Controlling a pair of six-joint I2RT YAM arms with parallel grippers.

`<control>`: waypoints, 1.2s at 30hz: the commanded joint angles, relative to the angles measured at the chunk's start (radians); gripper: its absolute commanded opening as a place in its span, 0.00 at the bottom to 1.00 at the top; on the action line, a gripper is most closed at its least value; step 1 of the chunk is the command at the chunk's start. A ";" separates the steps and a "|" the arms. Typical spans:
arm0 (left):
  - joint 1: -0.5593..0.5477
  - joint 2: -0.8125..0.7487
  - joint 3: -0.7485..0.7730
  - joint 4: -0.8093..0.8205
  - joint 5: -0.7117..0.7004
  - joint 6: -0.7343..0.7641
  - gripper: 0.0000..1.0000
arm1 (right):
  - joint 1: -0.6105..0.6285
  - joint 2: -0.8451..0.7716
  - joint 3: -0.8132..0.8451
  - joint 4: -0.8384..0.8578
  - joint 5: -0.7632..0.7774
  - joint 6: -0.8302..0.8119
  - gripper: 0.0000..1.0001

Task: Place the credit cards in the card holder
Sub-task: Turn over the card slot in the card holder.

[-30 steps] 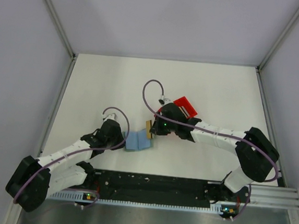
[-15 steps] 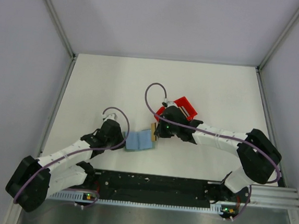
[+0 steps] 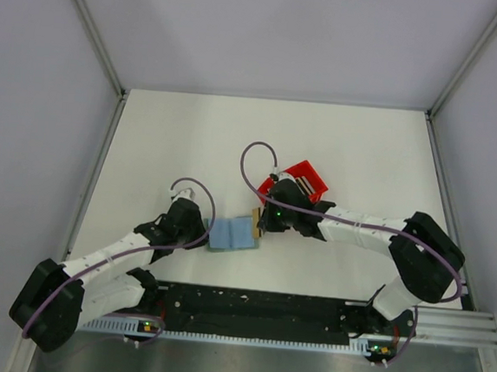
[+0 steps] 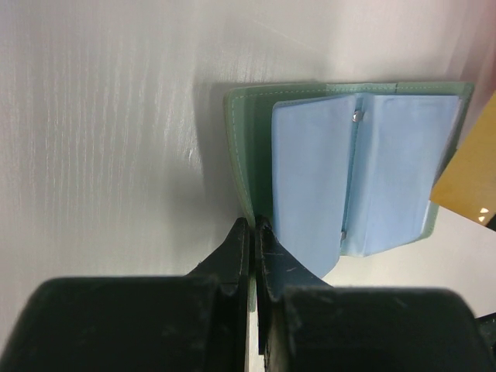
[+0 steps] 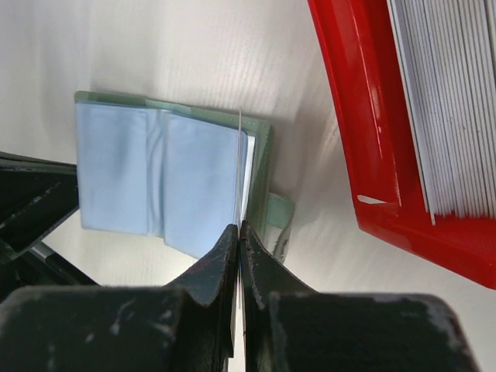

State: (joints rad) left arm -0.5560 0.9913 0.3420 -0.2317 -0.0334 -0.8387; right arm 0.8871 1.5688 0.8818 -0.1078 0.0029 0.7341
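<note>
The card holder (image 3: pixel 231 234) lies open on the table, light blue inside with a grey-green cover (image 4: pixel 246 132). My left gripper (image 3: pixel 204 232) (image 4: pixel 253 223) is shut on the cover's left edge. My right gripper (image 3: pixel 262 225) (image 5: pixel 239 226) is shut on a tan credit card (image 3: pixel 256 222), held upright over the holder's right half (image 5: pixel 201 182). In the right wrist view that card (image 5: pixel 240 155) shows edge-on as a thin line. In the left wrist view it shows as a tan corner (image 4: pixel 469 174) beside the holder.
A red plastic bin (image 3: pixel 309 176) (image 5: pixel 364 139) stands just right of the holder, behind my right wrist, with a stack of several whitish cards (image 5: pixel 449 101) on edge inside. Frame rails run along both sides of the white table.
My right gripper has carried the tan card toward me and slightly right, from above the holder's far right corner to over its right half. The left arm has not moved.
</note>
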 commanded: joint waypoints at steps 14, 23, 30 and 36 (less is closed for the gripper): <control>-0.002 0.007 -0.008 0.035 0.006 0.007 0.00 | -0.007 0.068 0.008 0.149 -0.195 0.064 0.00; -0.001 0.018 -0.021 0.092 0.029 0.004 0.00 | 0.003 0.105 0.054 0.230 -0.336 0.060 0.00; -0.001 0.053 -0.014 0.135 0.075 0.023 0.00 | 0.007 0.152 0.043 0.240 -0.331 0.059 0.00; -0.001 0.064 -0.015 0.132 0.073 0.027 0.00 | -0.013 0.128 -0.007 0.246 -0.281 0.064 0.00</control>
State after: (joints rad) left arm -0.5560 1.0439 0.3321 -0.1322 0.0299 -0.8330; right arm 0.8871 1.7164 0.8967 0.0906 -0.3069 0.7902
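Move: The right hand, with the gold card already in its fingers, has the middle of the right-hand card slot about 4 cm to its left, level fore and aft and roughly 5 cm below; the slot's loose edge is nearly under the card. The left card slot lies some 11 cm left of that hand and about 1 cm nearer; the red box is about 11 cm ahead and 8 cm to its right. The left hand pinches the holder's left edge, the right-hand slot some 11 cm to its right and 2 cm ahead. Keeping its grip on the gold card, the right hand first dips about 2 cm and eases back to bring the card down at the right-hand slot's loose edge, then sweeps about 5 cm left over the holder towards the left hand, rising nearly 3 cm on the way, turning some 10 degrees counter-clockwise with its left side tipping up, and sinking again at the end with the card against the lifted slot. The left hand keeps pinching the cover's left edge and, late on, shifts about 1.5 cm to the right, towards the right hand. ##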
